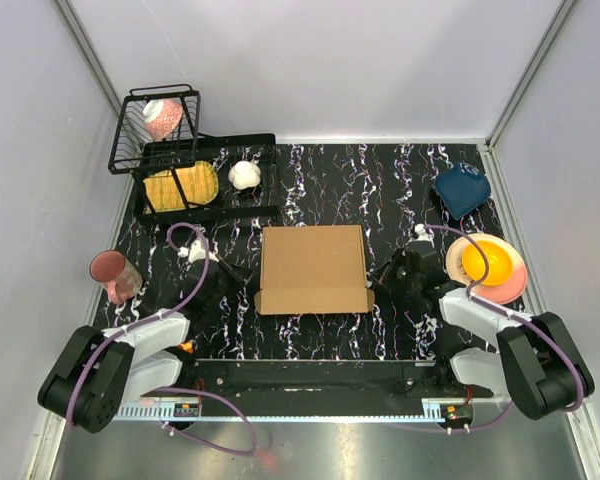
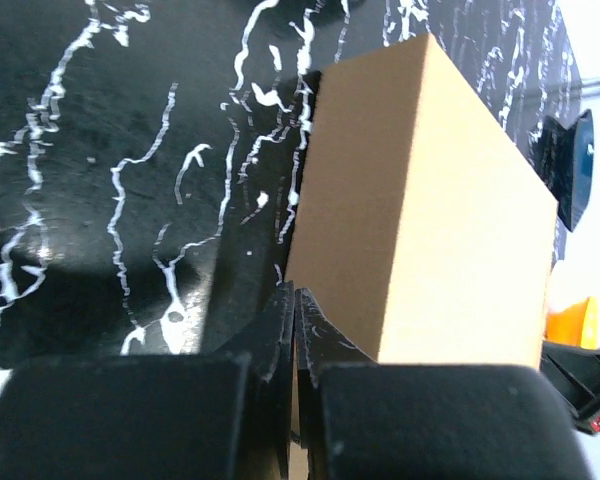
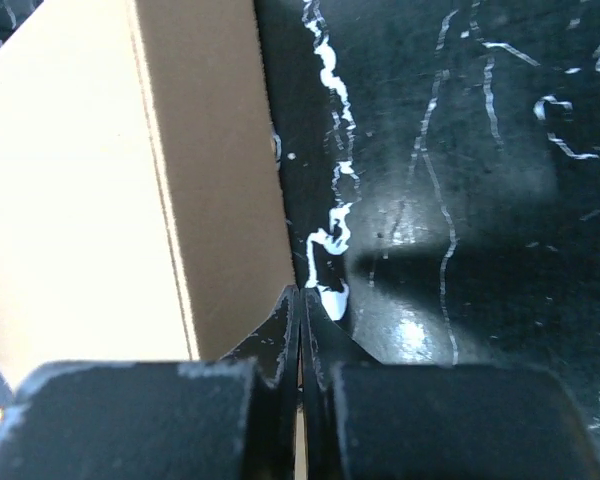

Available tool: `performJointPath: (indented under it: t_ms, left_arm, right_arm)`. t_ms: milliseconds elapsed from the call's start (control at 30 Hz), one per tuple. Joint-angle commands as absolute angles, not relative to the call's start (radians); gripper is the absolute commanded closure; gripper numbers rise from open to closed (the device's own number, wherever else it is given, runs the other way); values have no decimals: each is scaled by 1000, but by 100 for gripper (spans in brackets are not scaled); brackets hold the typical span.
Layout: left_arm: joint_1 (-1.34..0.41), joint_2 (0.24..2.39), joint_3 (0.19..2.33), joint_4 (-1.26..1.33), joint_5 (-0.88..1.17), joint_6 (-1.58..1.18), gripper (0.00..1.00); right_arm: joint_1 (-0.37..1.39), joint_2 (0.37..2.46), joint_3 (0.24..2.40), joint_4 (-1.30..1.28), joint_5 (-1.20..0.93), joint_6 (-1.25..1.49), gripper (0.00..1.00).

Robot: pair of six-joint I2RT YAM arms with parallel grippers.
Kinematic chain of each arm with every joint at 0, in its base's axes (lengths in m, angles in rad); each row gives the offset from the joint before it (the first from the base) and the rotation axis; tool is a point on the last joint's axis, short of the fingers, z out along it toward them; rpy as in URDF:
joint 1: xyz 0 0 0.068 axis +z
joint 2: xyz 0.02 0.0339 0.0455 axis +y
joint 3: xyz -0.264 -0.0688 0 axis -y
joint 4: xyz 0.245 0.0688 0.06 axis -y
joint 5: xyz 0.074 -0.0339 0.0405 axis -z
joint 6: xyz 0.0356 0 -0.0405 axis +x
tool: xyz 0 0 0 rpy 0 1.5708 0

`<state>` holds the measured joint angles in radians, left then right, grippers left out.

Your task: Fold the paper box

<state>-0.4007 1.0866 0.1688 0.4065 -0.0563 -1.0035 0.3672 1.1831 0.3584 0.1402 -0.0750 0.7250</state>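
The paper box (image 1: 313,268) is a plain brown cardboard box lying flat and closed in the middle of the black marbled table, with a small tab sticking out at each front corner. My left gripper (image 1: 238,272) is shut just off the box's left side. In the left wrist view its tips (image 2: 296,292) meet at the foot of the box wall (image 2: 420,200). My right gripper (image 1: 382,274) is shut just off the right side, its tips (image 3: 300,290) together beside the box wall (image 3: 130,180). Only a thin brown sliver shows low in each slit.
A black dish rack (image 1: 205,150) at the back left holds a yellow plate (image 1: 180,185) and a white object (image 1: 245,175). A wire basket (image 1: 130,135) with a pink bowl stands behind it. A pink cup (image 1: 113,275) is at the left, a blue bowl (image 1: 462,190) and a yellow bowl (image 1: 488,262) on a pink plate at the right.
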Motion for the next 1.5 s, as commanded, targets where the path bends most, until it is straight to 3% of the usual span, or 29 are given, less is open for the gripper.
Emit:
performJointPath:
  t_ms: [0, 600, 867, 1467]
  left_arm:
    - [-396, 1127, 192, 563, 40, -1005, 100]
    - [-396, 1207, 190, 603, 113, -997, 100]
    - [-396, 1105, 150, 572, 117, -999, 100]
    - [-397, 747, 232, 298, 175, -1028, 100]
  right_arm:
    - [364, 1224, 373, 278, -159, 724, 100]
    - [364, 1253, 342, 361, -236, 735, 100]
    - [365, 1200, 336, 321, -248, 735, 100]
    - [367, 770, 460, -69, -250, 756, 100]
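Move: Beside the left wall of the closed paper box, the left hand has the box's middle about 13 cm to its right and 2 cm ahead, roughly level; the left corner ear lies some 2 cm right and 4 cm back. For the right hand, the middle is about 12 cm left and 2 cm ahead; the right corner ear lies about 4 cm straight back, and the plate with the orange bowl some 22 cm right and 2 cm ahead. Closing in on the paper box from both sides, the hands go inward low down, the left hand about 2 cm to the right and the right hand 2.5 cm to the left, fingers staying shut, seemingly bearing on the side walls. Then both draw back a little and rise clear, left some 6 cm and right 7 cm, fingers tilting up about 10 degrees. ##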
